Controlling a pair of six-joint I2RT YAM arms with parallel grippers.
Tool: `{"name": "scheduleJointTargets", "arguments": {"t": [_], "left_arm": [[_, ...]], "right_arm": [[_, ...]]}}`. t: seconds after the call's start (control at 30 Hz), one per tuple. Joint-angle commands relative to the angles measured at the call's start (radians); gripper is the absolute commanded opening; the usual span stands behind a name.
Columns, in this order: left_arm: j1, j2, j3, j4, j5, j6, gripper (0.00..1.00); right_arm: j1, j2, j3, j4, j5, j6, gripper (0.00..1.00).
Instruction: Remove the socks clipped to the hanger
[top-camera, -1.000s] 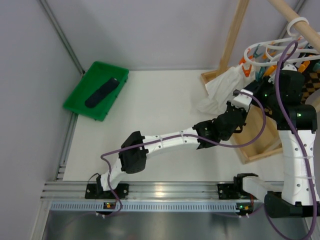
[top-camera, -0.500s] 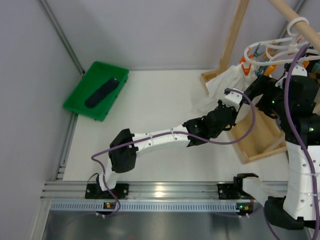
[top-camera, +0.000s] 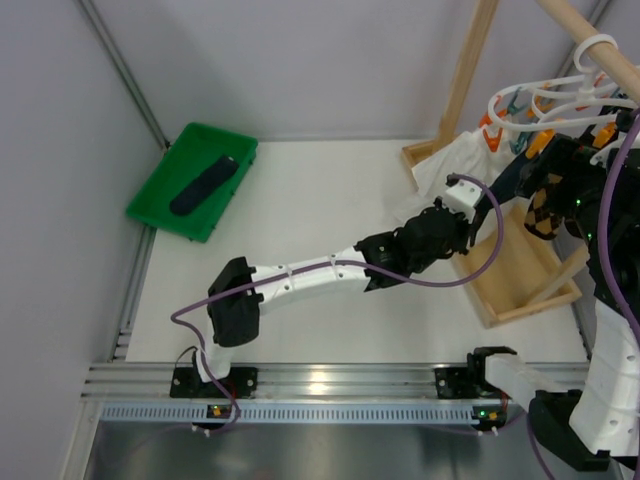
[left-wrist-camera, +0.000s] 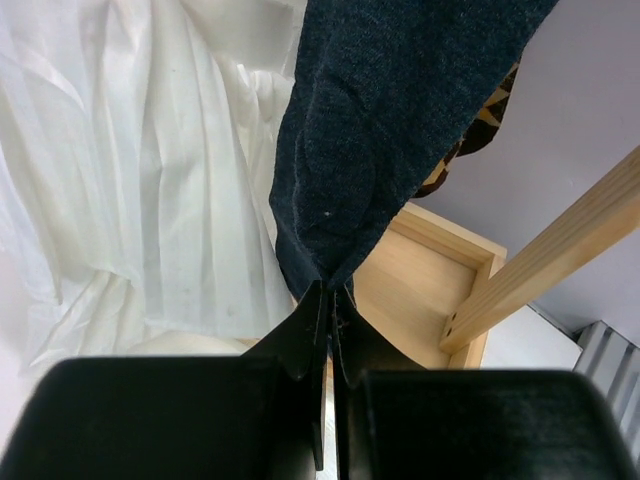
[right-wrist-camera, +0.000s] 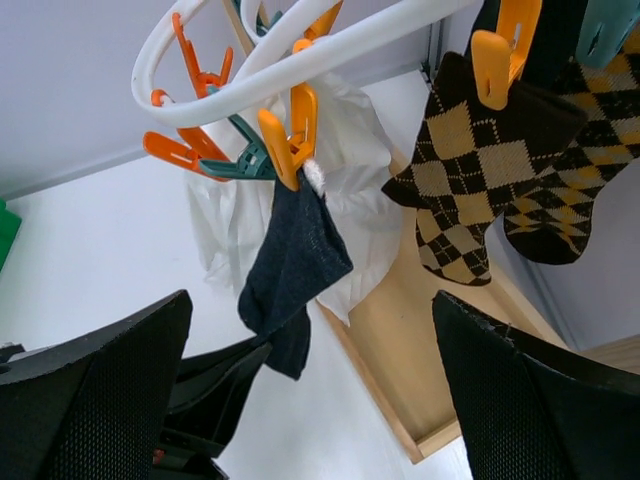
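Observation:
The white hanger (right-wrist-camera: 330, 45) hangs at the upper right (top-camera: 545, 100), with orange and teal clips. A plain navy sock (right-wrist-camera: 295, 250) hangs from an orange clip (right-wrist-camera: 290, 140). My left gripper (left-wrist-camera: 330, 290) is shut on this sock's lower end (left-wrist-camera: 380, 130); it also shows in the right wrist view (right-wrist-camera: 262, 347). Two argyle socks (right-wrist-camera: 470, 190) (right-wrist-camera: 560, 210) hang from clips further right. My right gripper (right-wrist-camera: 312, 300) is open and empty, below the hanger and facing the socks.
A large white cloth (left-wrist-camera: 130, 150) lies over the wooden rack's base frame (top-camera: 530, 300). A rack beam (top-camera: 465, 80) rises beside the hanger. A green tray (top-camera: 150, 215) at the far left holds one dark sock (top-camera: 203, 185).
My left arm has pulled back toward the left, its jaws still by the hanging sock. My right arm has swung right and toward the camera, its wrist now under the hanger.

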Motion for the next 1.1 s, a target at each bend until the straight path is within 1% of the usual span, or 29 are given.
{"name": "scheduleJointTargets", "arguments": {"t": [0.0,0.17,0.3,0.47,0.5,0.57,0.6,0.67,0.7,0.77,0.93,1.0,1.03,1.07], "left_arm": [[0.006,-0.066,-0.011,-0.003,0.046,-0.015,0.0],[0.015,-0.08,-0.016,-0.014,0.07,-0.018,0.0],[0.029,-0.104,-0.037,-0.015,0.095,-0.027,0.0],[0.04,-0.126,-0.055,-0.017,0.109,-0.032,0.0],[0.043,-0.127,-0.057,-0.017,0.113,-0.038,0.0],[0.046,-0.126,-0.06,-0.015,0.124,-0.042,0.0],[0.047,-0.127,-0.06,-0.015,0.127,-0.045,0.0],[0.049,-0.123,-0.059,-0.017,0.136,-0.047,0.0],[0.049,-0.123,-0.057,-0.017,0.144,-0.047,0.0],[0.05,-0.117,-0.055,-0.017,0.152,-0.047,0.0],[0.064,-0.109,-0.051,-0.017,0.182,-0.053,0.0],[0.072,-0.109,-0.052,-0.015,0.198,-0.061,0.0],[0.075,-0.107,-0.052,-0.017,0.213,-0.065,0.0],[0.079,-0.106,-0.052,-0.017,0.219,-0.07,0.0]], "right_arm": [[0.0,-0.019,0.016,0.086,0.034,-0.024,0.99],[0.0,-0.034,0.027,0.152,-0.015,-0.063,1.0],[0.0,0.006,0.057,0.151,-0.085,-0.078,0.95],[0.0,0.046,0.045,0.176,-0.079,-0.084,0.91],[0.0,0.05,0.039,0.19,-0.078,-0.089,0.88],[0.0,0.056,0.013,0.212,-0.079,-0.102,0.87],[0.0,0.058,0.004,0.232,-0.073,-0.109,0.84],[0.0,0.069,-0.021,0.253,-0.067,-0.136,0.82],[0.0,0.067,-0.031,0.279,-0.043,-0.144,0.78],[0.0,0.073,-0.056,0.302,-0.033,-0.17,0.74],[-0.011,0.076,-0.111,0.364,-0.035,-0.193,0.74],[-0.012,0.076,-0.133,0.384,-0.064,-0.201,0.75],[-0.05,0.073,-0.14,0.393,-0.076,-0.204,0.74],[-0.055,0.075,-0.148,0.416,-0.084,-0.204,0.75]]}}
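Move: The yellow-orange clip pinching the dark sock on the hanger lies about 9 cm ahead of the right hand, some 1 cm left and about 1 cm above it. A teal clip sits roughly 3 cm to the left of that clip, level with it; the argyle sock hangs about 8 cm ahead of the hand, 6 cm right and 4 cm lower. From the left hand, the yellow-orange clip is some 7 cm ahead, 11 cm right and 14 cm up. The yellow-orange clip is what the right hand goes for: it first lifts about 3 cm, then reaches some 7 cm forward while sinking back to its starting height, open fingers coming either side of the clip and narrowing by about a quarter, its left side rolling down nearly 10 degrees. The left hand keeps its pinch on the dark sock's lower part, easing about 1.5 cm left. ##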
